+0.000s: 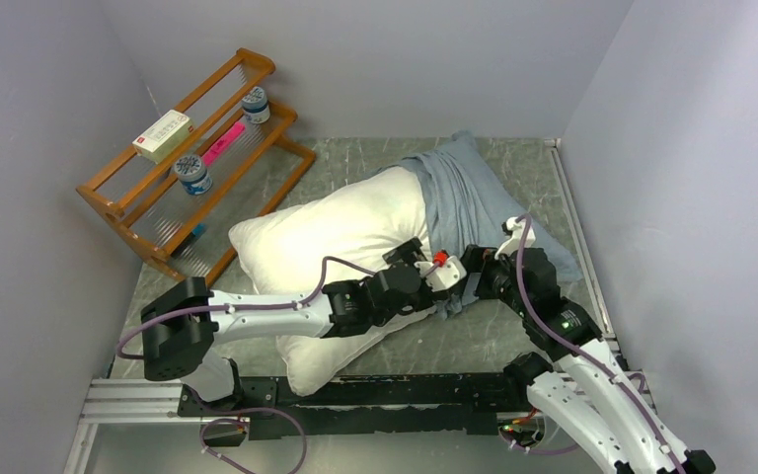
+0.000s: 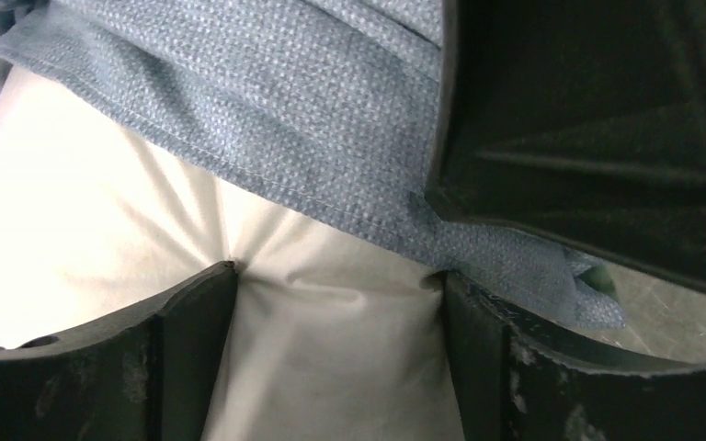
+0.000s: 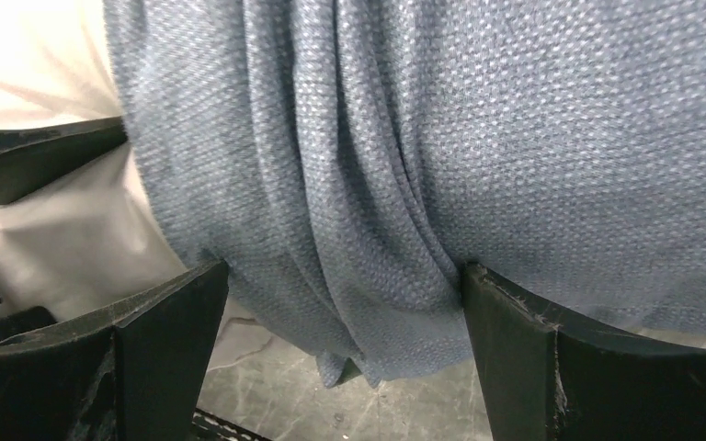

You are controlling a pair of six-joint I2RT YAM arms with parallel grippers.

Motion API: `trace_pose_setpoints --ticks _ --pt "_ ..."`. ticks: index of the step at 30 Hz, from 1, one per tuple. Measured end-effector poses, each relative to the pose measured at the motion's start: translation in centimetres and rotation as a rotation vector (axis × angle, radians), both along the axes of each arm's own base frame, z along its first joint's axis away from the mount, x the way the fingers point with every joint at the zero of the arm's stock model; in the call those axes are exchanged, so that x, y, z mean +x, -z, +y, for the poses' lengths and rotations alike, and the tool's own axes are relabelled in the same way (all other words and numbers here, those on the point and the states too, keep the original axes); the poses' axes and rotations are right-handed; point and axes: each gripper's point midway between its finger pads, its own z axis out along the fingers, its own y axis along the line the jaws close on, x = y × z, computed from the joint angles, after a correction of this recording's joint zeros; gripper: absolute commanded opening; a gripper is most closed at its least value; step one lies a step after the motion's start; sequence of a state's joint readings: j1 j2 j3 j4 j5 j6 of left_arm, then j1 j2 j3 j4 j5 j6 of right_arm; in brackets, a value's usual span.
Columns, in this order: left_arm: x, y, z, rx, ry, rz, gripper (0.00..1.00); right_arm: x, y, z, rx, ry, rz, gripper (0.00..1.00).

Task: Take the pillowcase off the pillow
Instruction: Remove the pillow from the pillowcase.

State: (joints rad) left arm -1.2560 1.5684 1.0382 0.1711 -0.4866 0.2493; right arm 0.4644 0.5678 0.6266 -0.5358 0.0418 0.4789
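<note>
The white pillow (image 1: 326, 237) lies across the middle of the table, and the blue-grey pillowcase (image 1: 464, 193) still covers its right end. My left gripper (image 1: 432, 265) is pressed down on the bare pillow (image 2: 331, 367) just short of the pillowcase hem (image 2: 267, 175). Its jaws stand wide, the fingertips (image 2: 225, 276) dent the white fabric, and a bulge of pillow sits between them. My right gripper (image 1: 476, 275) is close beside it, also open, with bunched folds of the pillowcase (image 3: 377, 184) hanging between its fingers (image 3: 496, 303) over the table.
A wooden rack (image 1: 118, 202) stands at the back left, holding a box (image 1: 162, 135), two jars (image 1: 255, 104) (image 1: 193, 173) and a pink item (image 1: 223, 144). Grey walls close in on the left, back and right. The right arm's black housing (image 2: 588, 119) hangs right next to the left wrist.
</note>
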Motion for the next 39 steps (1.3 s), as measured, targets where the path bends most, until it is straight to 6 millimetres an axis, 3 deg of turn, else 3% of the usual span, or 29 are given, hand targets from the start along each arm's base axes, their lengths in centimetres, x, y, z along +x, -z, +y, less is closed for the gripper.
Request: trace_pose_setpoints --ticks 6,12,19,24,34,39 --pt "0.5 0.0 0.2 -0.028 -0.028 0.013 0.45 0.3 2.1 0.5 -0.02 -0.017 0.052 0.97" --pt "1.0 0.1 1.3 -0.086 -0.061 0.034 0.07 1.0 2.8 0.7 -0.049 -0.03 0.061 0.71" --pt "1.5 0.0 2.6 -0.171 -0.101 0.079 0.05 2.0 3.4 0.0 -0.133 -0.019 0.055 0.28" --pt "1.4 -0.5 3.5 -0.223 -0.122 0.1 0.05 3.0 2.1 -0.9 -0.192 0.018 0.026 0.02" --pt "1.6 -2.7 7.2 -0.356 -0.18 0.134 0.05 4.1 -2.0 -2.0 -0.225 0.083 -0.057 0.0" --pt "1.4 -3.3 8.0 -0.394 -0.204 0.161 0.05 4.3 -4.0 -2.7 -0.26 0.109 -0.091 0.0"
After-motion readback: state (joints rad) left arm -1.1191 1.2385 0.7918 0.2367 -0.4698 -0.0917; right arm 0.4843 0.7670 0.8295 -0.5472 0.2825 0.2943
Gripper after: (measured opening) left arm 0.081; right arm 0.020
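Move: Both my open hands sit close over the cloth. The pillow fabric for my left fingers lies about 2 cm ahead, 1 cm left and 2 cm below; the pillowcase's rim is some 3 cm ahead, 4 cm right and 2 cm below that hand, the pillow's middle roughly 18 cm left, level with it and 6 cm down. The bunched pillowcase for my right hand lies about 2 cm ahead, straight on sideways, 4 cm below. My left fingers shut on the pillow fabric beside the rim, then haul the pinched fold about 8 cm left, away from the pillowcase, rising a little and rolling its left side down about 20 degrees. My right hand sinks some 3.5 cm, closes on the bunched pillowcase while easing forward, then lifts it about 7 cm, going farther forward and slightly right. ##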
